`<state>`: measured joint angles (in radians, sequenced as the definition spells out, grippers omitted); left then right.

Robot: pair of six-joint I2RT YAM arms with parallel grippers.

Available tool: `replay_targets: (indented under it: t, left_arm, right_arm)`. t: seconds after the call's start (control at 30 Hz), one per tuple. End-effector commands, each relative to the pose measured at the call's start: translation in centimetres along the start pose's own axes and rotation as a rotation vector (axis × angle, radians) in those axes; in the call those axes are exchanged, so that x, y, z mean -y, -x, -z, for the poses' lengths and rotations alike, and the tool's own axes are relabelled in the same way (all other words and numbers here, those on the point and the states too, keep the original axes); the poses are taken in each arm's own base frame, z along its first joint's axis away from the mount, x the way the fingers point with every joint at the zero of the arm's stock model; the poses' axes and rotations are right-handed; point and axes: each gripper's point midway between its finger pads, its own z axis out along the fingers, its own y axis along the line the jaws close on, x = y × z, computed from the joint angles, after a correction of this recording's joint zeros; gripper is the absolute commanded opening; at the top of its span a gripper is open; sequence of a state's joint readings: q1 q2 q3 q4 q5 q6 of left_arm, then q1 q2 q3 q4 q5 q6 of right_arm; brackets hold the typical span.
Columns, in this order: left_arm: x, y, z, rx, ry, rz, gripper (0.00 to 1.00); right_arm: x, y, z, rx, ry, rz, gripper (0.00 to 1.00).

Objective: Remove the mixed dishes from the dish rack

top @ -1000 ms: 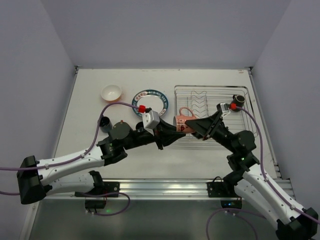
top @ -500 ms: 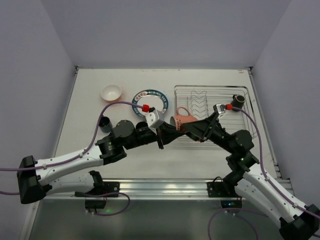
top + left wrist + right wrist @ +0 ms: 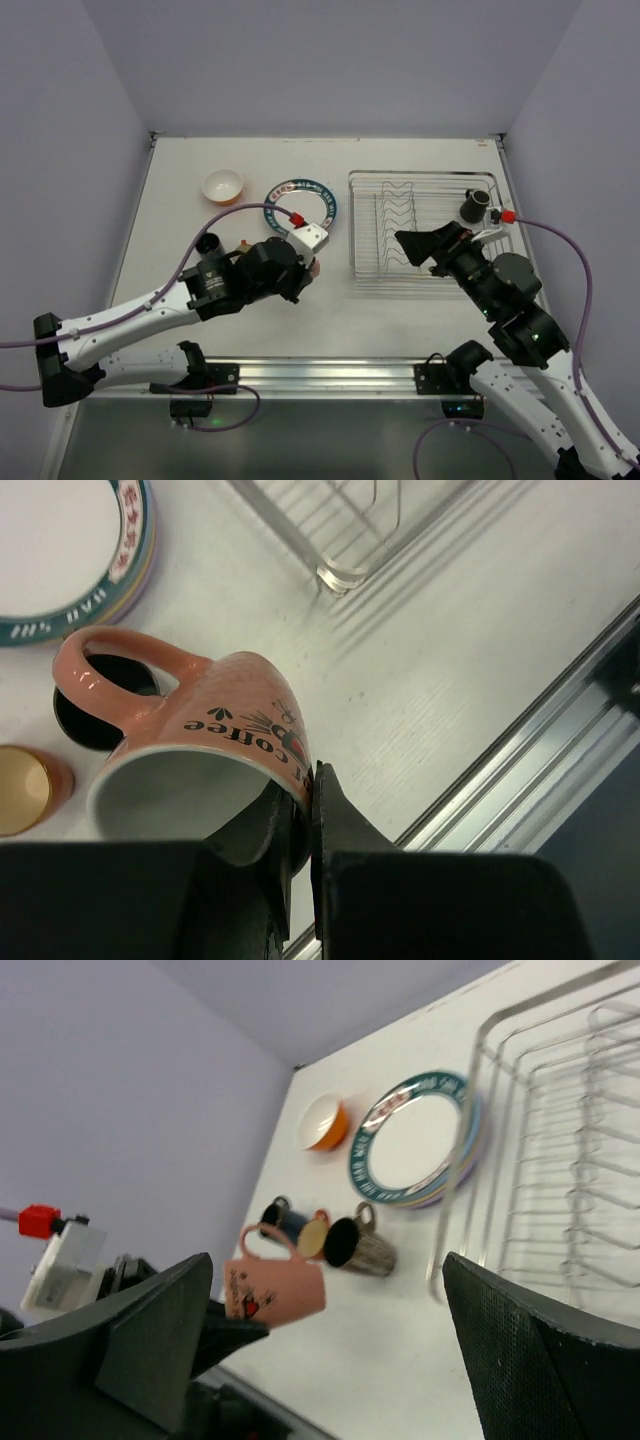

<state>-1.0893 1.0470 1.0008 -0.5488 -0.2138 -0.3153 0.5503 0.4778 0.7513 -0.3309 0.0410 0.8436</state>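
My left gripper (image 3: pixel 308 788) is shut on the rim of a pink mug (image 3: pixel 200 730), one finger inside it and one outside. The mug hangs tilted above the table; it also shows in the right wrist view as the pink mug (image 3: pixel 276 1286). From above, the left gripper (image 3: pixel 303 266) sits left of the dish rack (image 3: pixel 425 262), its wrist hiding most of the mug. My right gripper (image 3: pixel 410 249) is open and holds nothing, hovering over the rack's near part. A dark mug (image 3: pixel 473 207) stands in the rack's far right corner.
A stack of plates (image 3: pixel 301 204) topped by a dark-rimmed white one lies left of the rack, with an orange bowl (image 3: pixel 223 185) beyond it. A dark blue mug (image 3: pixel 283 1218), an orange mug (image 3: pixel 313 1237) and a grey-brown mug (image 3: pixel 362 1247) lie together near the left arm.
The pink mug passed between the grippers: the right one opened, let go and drew back right over the rack. The left one shut on the rim and carried the mug left.
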Motion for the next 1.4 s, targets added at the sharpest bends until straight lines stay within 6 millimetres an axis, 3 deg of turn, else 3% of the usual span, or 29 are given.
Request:
replay_targets:
  t: [0.0,0.13,0.27,0.47,0.67,0.83,0.93,1.0,1.03,1.1,1.13,1.27,1.37]
  left_arm:
    - [-1.4,-3.9,0.9,-0.225,0.073,-0.032,0.00]
    - [-2.6,-7.3,0.6,-0.364,0.134,-0.066,0.00]
    - [-1.2,-10.1,-0.7,-0.477,0.052,-0.080,0.00]
    - [0.0,-12.5,-3.2,-0.590,-0.022,-0.108,0.00]
    - [-1.4,-14.8,-5.1,-0.688,0.018,-0.097,0.00]
    - [-1.7,-15.0,-5.6,-0.693,0.017,-0.088,0.00]
    - [-2.4,-14.7,-5.8,-0.689,0.055,-0.090,0.16]
    - [-2.3,-14.3,-5.7,-0.678,0.054,-0.088,0.33]
    - [-2.5,-14.1,-5.5,-0.671,0.064,-0.090,0.51]
    - [-2.6,-12.9,-5.2,-0.631,0.079,-0.084,0.67]
    - [-3.0,-12.3,-5.1,-0.611,0.101,-0.088,0.99]
    - [-2.5,-8.1,-4.4,-0.483,0.085,-0.084,1.00]
    - [-1.8,-3.5,-3.3,-0.357,0.064,-0.080,1.00]
  right_arm:
    - [4.7,1.6,1.0,0.035,-0.256,0.198,0.99]
    - [5.4,0.9,0.7,-0.024,-0.277,0.272,0.99]
    - [5.7,0.2,0.4,-0.069,-0.277,0.320,0.99]
    - [6.6,0.6,0.9,-0.056,-0.307,0.373,0.99]
    - [7.5,0.0,0.9,-0.073,-0.324,0.393,0.99]
    - [7.7,-0.7,0.6,-0.104,-0.321,0.390,0.99]
    - [7.6,-0.8,0.4,-0.111,-0.321,0.387,0.99]
    - [7.7,-0.9,0.3,-0.116,-0.324,0.381,0.99]
    - [7.7,-1.0,0.3,-0.117,-0.325,0.380,0.99]
    - [7.9,-1.2,0.0,-0.129,-0.336,0.374,0.99]
    - [8.0,-1.4,-0.2,-0.135,-0.340,0.372,0.99]
    - [9.0,-1.6,-1.2,-0.154,-0.405,0.356,0.99]
    - [9.8,-1.6,-2.4,-0.172,-0.461,0.355,0.99]
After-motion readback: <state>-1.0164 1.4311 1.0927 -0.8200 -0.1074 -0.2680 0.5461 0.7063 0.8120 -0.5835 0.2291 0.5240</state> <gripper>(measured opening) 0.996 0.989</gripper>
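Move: The left hand still pinches the pink mug's wall; the bare spot it is bound for lies about 3 cm back, 4 cm left and 18 cm below. From that hand, the dark patterned mug is 10 cm ahead, 7 left; the yellow-orange cup 12 ahead, 16 left; the plates 23 ahead, 2 left, all some 20 cm lower. From the right hand, the dark mug is 18 cm ahead, 18 right, 24 below; the dish rack's middle 14 ahead, 7 right, 28 below. Down by some 15 cm, easing a little back and left, the left hand lowers the pink mug to the bare table while its wrist tips about 40 degrees, the fingers ending nearly straight down; there it spreads them wide, lets go and rises about 3 cm. The open right hand sinks about 9 cm, rightward and slightly forward, rolling its left side down, towards the dark mug in the rack. ##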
